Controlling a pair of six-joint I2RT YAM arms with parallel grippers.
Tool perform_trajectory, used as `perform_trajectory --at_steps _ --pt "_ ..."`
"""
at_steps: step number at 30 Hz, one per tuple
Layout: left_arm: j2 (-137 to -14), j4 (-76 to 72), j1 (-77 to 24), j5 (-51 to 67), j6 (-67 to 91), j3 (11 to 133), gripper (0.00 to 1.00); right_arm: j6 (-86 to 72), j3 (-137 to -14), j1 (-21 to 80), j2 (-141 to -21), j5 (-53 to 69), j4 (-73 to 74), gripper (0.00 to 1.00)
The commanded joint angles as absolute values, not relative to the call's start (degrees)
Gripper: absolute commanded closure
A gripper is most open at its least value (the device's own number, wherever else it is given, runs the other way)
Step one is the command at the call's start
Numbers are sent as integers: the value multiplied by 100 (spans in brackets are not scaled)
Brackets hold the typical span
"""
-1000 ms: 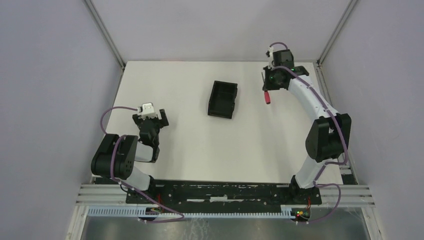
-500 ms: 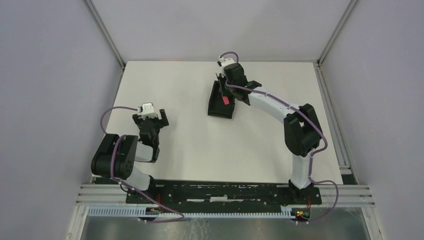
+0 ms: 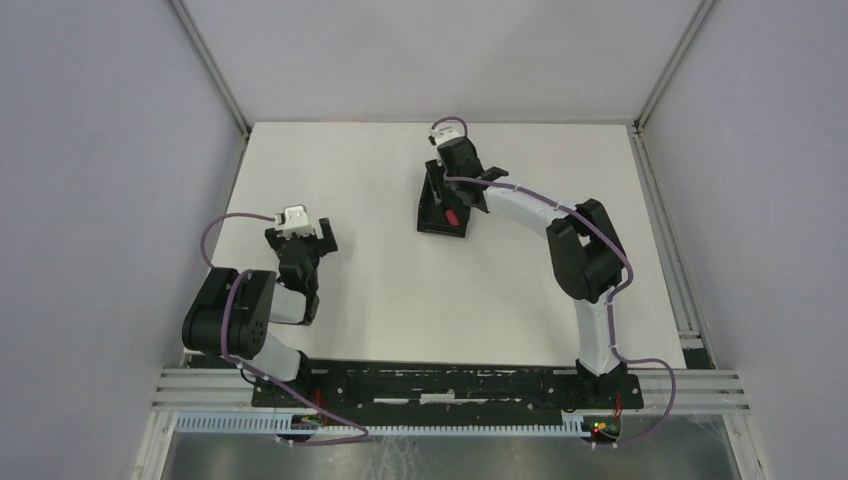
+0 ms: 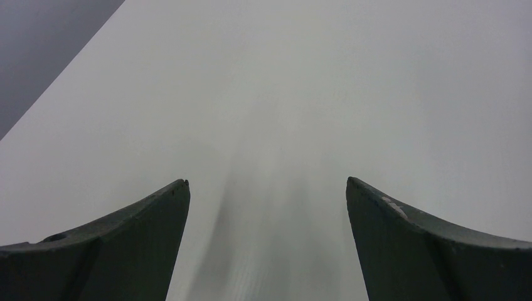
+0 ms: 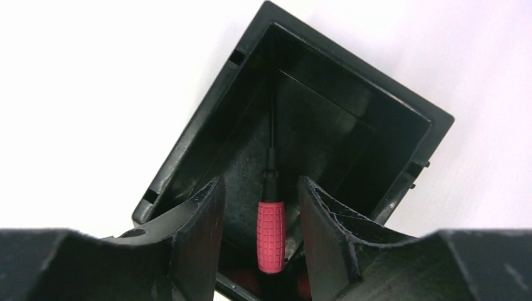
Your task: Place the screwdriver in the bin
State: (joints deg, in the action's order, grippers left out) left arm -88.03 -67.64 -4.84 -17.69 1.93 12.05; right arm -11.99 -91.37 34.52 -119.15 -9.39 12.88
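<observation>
The black bin (image 3: 438, 229) sits at mid-table toward the back, and the right wrist view looks down into it (image 5: 355, 74). The screwdriver (image 5: 271, 235), with its red handle and thin black shaft, is inside the bin walls, shaft pointing at the far corner; from above only a bit of red (image 3: 452, 216) shows. My right gripper (image 5: 260, 182) hangs over the bin (image 3: 449, 204), open, a finger on each side of the handle with a gap on both sides. My left gripper (image 3: 301, 237) rests at the table's left, open and holding nothing (image 4: 266, 182).
The white table (image 3: 380, 290) is framed by metal posts and grey walls. The right arm's elbow (image 3: 580, 245) reaches across the right half of the table. The left wrist view shows only bare table surface.
My right arm swung from the back right corner leftward over the bin carrying the screwdriver. Its jaws have now parted and the screwdriver is free between them inside the bin. The left arm stayed still.
</observation>
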Motion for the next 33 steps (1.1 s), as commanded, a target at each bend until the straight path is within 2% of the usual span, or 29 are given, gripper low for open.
perform_trajectory --at_steps 1,3,4,5,6,12,21,27,33 --pt "-8814 -6970 -476 -1764 272 1301 0 -1271 -9335 3499 -11163 -1096 931 47" --pt "-8815 -6970 -475 -1760 272 1301 0 -1206 -9287 3503 -10849 -1092 869 42" --pt "-8815 -6970 -476 -1758 272 1301 0 -1147 -9258 3492 -10661 -1113 862 30" --pt "-8815 -6970 -475 -1763 271 1301 0 -1076 -9195 3492 -10506 -1191 847 11" --pt "-8815 -6970 -475 -1759 271 1301 0 -979 -9099 3496 -10302 -1315 829 2" --pt "-8815 -6970 -479 -1762 266 1301 0 -320 -7307 3423 -8843 -2300 44 2" --pt "-8815 -6970 -475 -1762 272 1301 0 -169 -4218 2610 -7121 -2418 -1349 2" --pt "-8815 -6970 -475 -1759 270 1301 0 -410 -2640 2140 -6657 -2508 -2168 2" --pt "-8815 -6970 -479 -1760 267 1301 0 -324 -1796 2100 -6420 -2639 -2877 2"
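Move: The right hand is just over the bin with its fingers half open and already off the screwdriver, which lies in the bin about 3 cm below the hand and some 1 cm back. The bin's middle is almost directly beneath, also about 3 cm down. From the idle left hand, the screwdriver lies about 10 cm ahead, 32 cm to the right and 3 cm lower. Straight up first, about 18 cm out of the bin, the right hand rises while its fingers spread from half to fully open. It then swings some 25 cm right and 15 cm back, sinking about 19 cm to hover over bare table. The fingers tip up towards level, and the wrist turns about 20 degrees clockwise. ##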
